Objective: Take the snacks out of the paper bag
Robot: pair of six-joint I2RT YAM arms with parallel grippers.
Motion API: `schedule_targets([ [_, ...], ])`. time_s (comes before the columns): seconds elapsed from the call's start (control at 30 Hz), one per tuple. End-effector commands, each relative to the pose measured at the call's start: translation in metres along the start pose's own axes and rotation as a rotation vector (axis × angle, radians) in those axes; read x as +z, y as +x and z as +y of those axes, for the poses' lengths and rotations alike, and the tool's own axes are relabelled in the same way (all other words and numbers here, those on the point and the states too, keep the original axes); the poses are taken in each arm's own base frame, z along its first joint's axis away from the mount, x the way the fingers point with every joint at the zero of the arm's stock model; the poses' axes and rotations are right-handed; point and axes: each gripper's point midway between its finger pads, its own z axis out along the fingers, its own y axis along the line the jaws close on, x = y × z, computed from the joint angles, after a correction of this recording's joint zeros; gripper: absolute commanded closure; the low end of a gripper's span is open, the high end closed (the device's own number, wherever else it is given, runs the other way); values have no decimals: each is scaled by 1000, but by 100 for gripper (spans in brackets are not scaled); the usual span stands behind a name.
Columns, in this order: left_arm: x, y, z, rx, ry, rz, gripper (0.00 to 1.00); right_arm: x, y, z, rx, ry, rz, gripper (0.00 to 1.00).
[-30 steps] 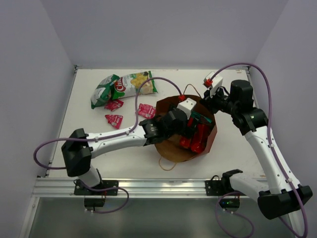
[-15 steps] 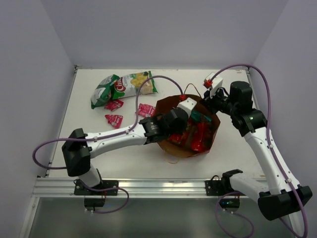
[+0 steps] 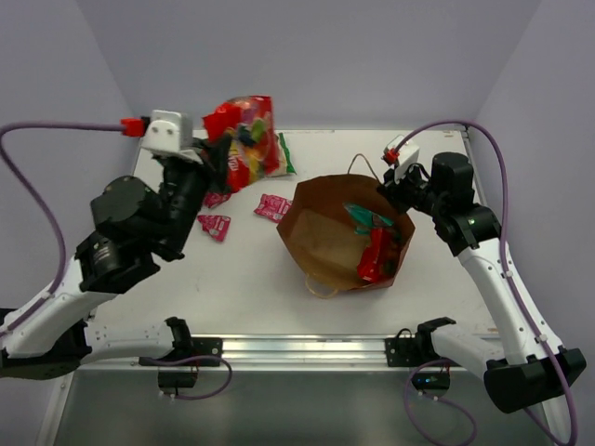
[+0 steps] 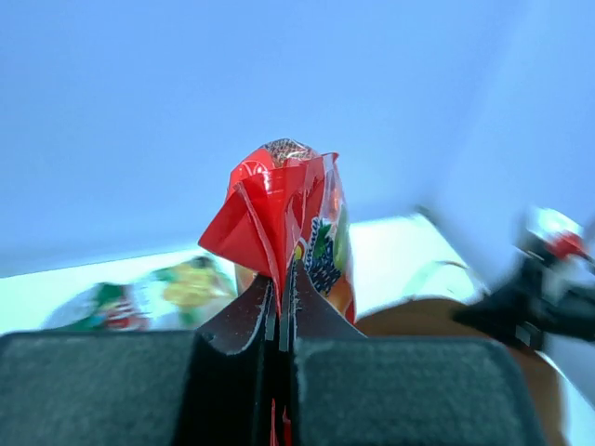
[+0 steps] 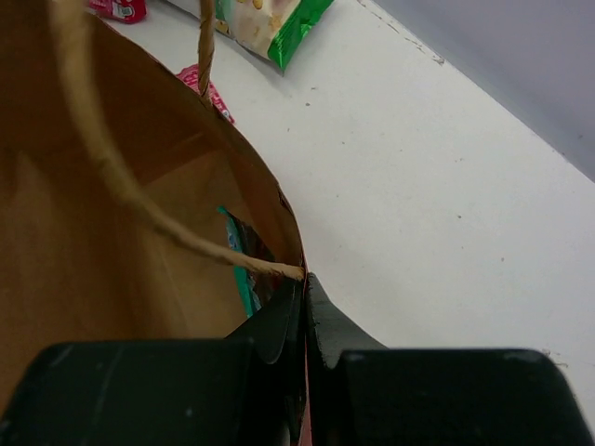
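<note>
My left gripper [image 3: 216,149] is raised high over the far left of the table, shut on a red packet [image 3: 244,130] with a colourful print. In the left wrist view the jaws [image 4: 284,297] pinch its crimped edge [image 4: 288,204]. The paper bag [image 3: 321,228] stands open at centre right, with a teal packet [image 3: 367,218] and a second red packet [image 3: 376,255] inside. My right gripper [image 3: 395,190] is shut on the bag's far right rim [image 5: 305,283]. The teal packet [image 5: 240,269] shows inside the bag [image 5: 112,232]. The green-white chip bag [image 3: 284,153] is mostly hidden behind the held packet.
Three small red-pink sachets [image 3: 272,206] [image 3: 215,225] [image 3: 216,198] lie on the table left of the bag. The bag's twisted handles [image 5: 139,200] arch over its opening. The chip bag's end [image 5: 270,19] lies beyond the rim. Walls close the table on three sides.
My left gripper has come out of the bag and risen up and to the left with a red packet in it. The bag's mouth now stands clear. The right arm has held still.
</note>
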Motion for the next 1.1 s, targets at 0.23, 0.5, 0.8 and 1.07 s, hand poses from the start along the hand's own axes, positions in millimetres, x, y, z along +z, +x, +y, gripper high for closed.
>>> schedule_targets([
  [0.23,-55,20,176,177,-694,8,100,-4,-28,-5,-30,19,-99,100],
  [0.5,-52,140,292,189,-918,254,100,-7,-29,0,-32,3,-114,100],
  [0.8,-29,216,345,22,-887,414,34,-7,-31,6,-27,-24,-132,100],
  [1.07,6,126,237,138,-267,243,0,-11,-40,10,-54,-51,-148,100],
])
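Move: The red snack bag hangs in the left hand, bound for the bare left side of the table: about 36 cm left, 10 cm forward and 46 cm below. From that hand the green-and-white bag lies roughly 33 cm ahead, 23 cm left, and the nearest small red packet 15 cm ahead, 16 cm left, both about 50 cm down. From the right hand that bare spot is some 65 cm left, 2 cm forward and 24 cm lower. The red snack bag, already out of the paper bag, is swept by the left hand left and down over 30 cm each way and somewhat forward, the wrist swinging counter-clockwise about 50 degrees and tipping down. Low over the table's left side the fingers open wide and let go, then the hand climbs back and drifts right. The right hand keeps its pinch on the paper bag's rim. ##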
